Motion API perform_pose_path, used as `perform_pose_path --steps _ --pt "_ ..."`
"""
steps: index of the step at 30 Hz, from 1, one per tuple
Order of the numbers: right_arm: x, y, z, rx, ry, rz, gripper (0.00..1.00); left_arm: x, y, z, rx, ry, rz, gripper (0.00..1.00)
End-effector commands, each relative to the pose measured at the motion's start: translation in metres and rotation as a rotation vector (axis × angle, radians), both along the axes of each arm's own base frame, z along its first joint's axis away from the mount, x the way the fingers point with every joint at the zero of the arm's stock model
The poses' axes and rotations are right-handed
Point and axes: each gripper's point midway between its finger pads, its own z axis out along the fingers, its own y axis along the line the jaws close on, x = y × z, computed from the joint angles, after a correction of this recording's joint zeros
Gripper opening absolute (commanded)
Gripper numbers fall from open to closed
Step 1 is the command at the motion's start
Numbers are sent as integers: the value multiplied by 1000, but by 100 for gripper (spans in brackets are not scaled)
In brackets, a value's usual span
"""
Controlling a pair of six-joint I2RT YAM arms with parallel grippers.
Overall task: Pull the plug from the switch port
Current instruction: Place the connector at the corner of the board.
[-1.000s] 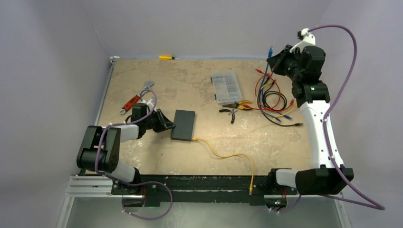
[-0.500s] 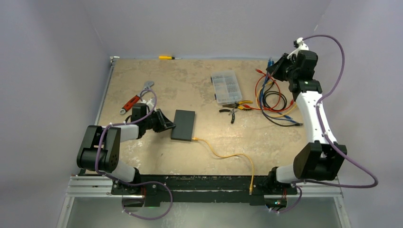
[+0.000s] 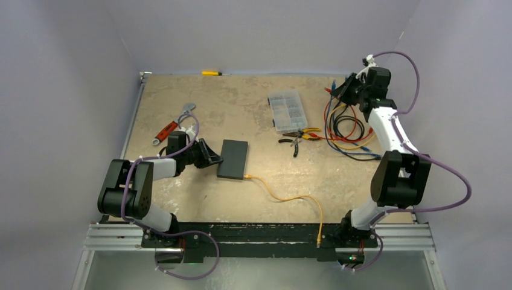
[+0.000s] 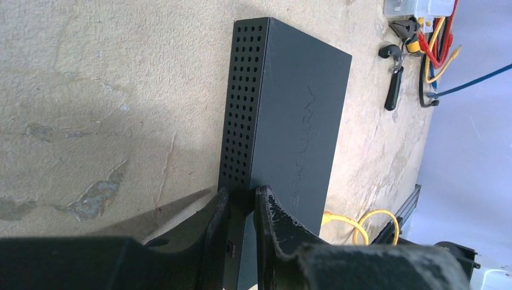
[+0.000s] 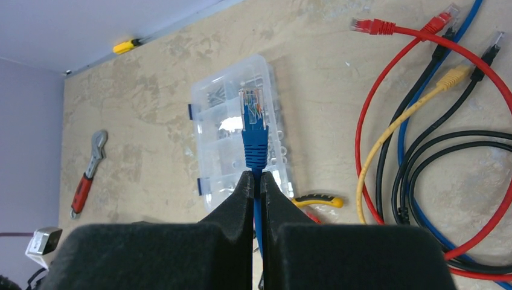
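The matte-black switch point(image 3: 233, 158) lies flat in the middle of the table. My left gripper point(image 3: 216, 161) is shut on its left long edge; in the left wrist view the fingertips point(image 4: 241, 196) pinch the perforated side wall of the switch point(image 4: 290, 109). A yellow plug point(image 3: 248, 177) sits at the switch's near short edge, and its yellow cable point(image 3: 290, 198) runs to the table front. My right gripper point(image 3: 345, 88) hangs at the back right, shut point(image 5: 255, 176) on a blue cable just behind its blue plug point(image 5: 254, 115), which points free in the air.
A clear organiser box point(image 3: 287, 111) stands behind the switch, with pliers point(image 3: 299, 138) beside it. A tangle of red, black, yellow and blue cables point(image 3: 350, 127) lies at the right. A red-handled wrench point(image 3: 172, 125) lies left, a yellow screwdriver point(image 3: 212, 73) at the back edge.
The right arm has folded at its elbow and its gripper has come down and a little left over the cable tangle, still holding the blue cable. The left arm and switch have not moved.
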Motion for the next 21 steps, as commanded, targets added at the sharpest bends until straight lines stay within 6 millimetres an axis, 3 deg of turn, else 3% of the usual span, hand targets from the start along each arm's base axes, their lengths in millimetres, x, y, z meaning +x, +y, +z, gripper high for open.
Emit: perform_pose_path --steps 1,10,17,21 --pt "21 -9 10 17 -54 -12 0 -47 20 -56 146 216 9 17" --pt "50 -27 -35 101 5 -33 0 -45 19 -53 143 214 6 17" --pt "72 -37 -51 121 26 -36 2 -46 19 -55 145 218 6 17" --pt "80 -39 -50 126 25 -29 10 -46 19 -53 146 215 7 17"
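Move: The right hand holds the blue connector; the pile of cable ends at the far right corner lies about 10 cm ahead, 6 cm right and 22 cm below. The clear toolbox is roughly 13 cm left and 3 cm ahead, the black coil some 7 cm right and 4 cm back, both far below. From the left hand, that pile is about 27 cm ahead and 42 cm right. The right hand sinks about 9 cm, forward and right, carrying the pinched blue connector towards the cable ends. ##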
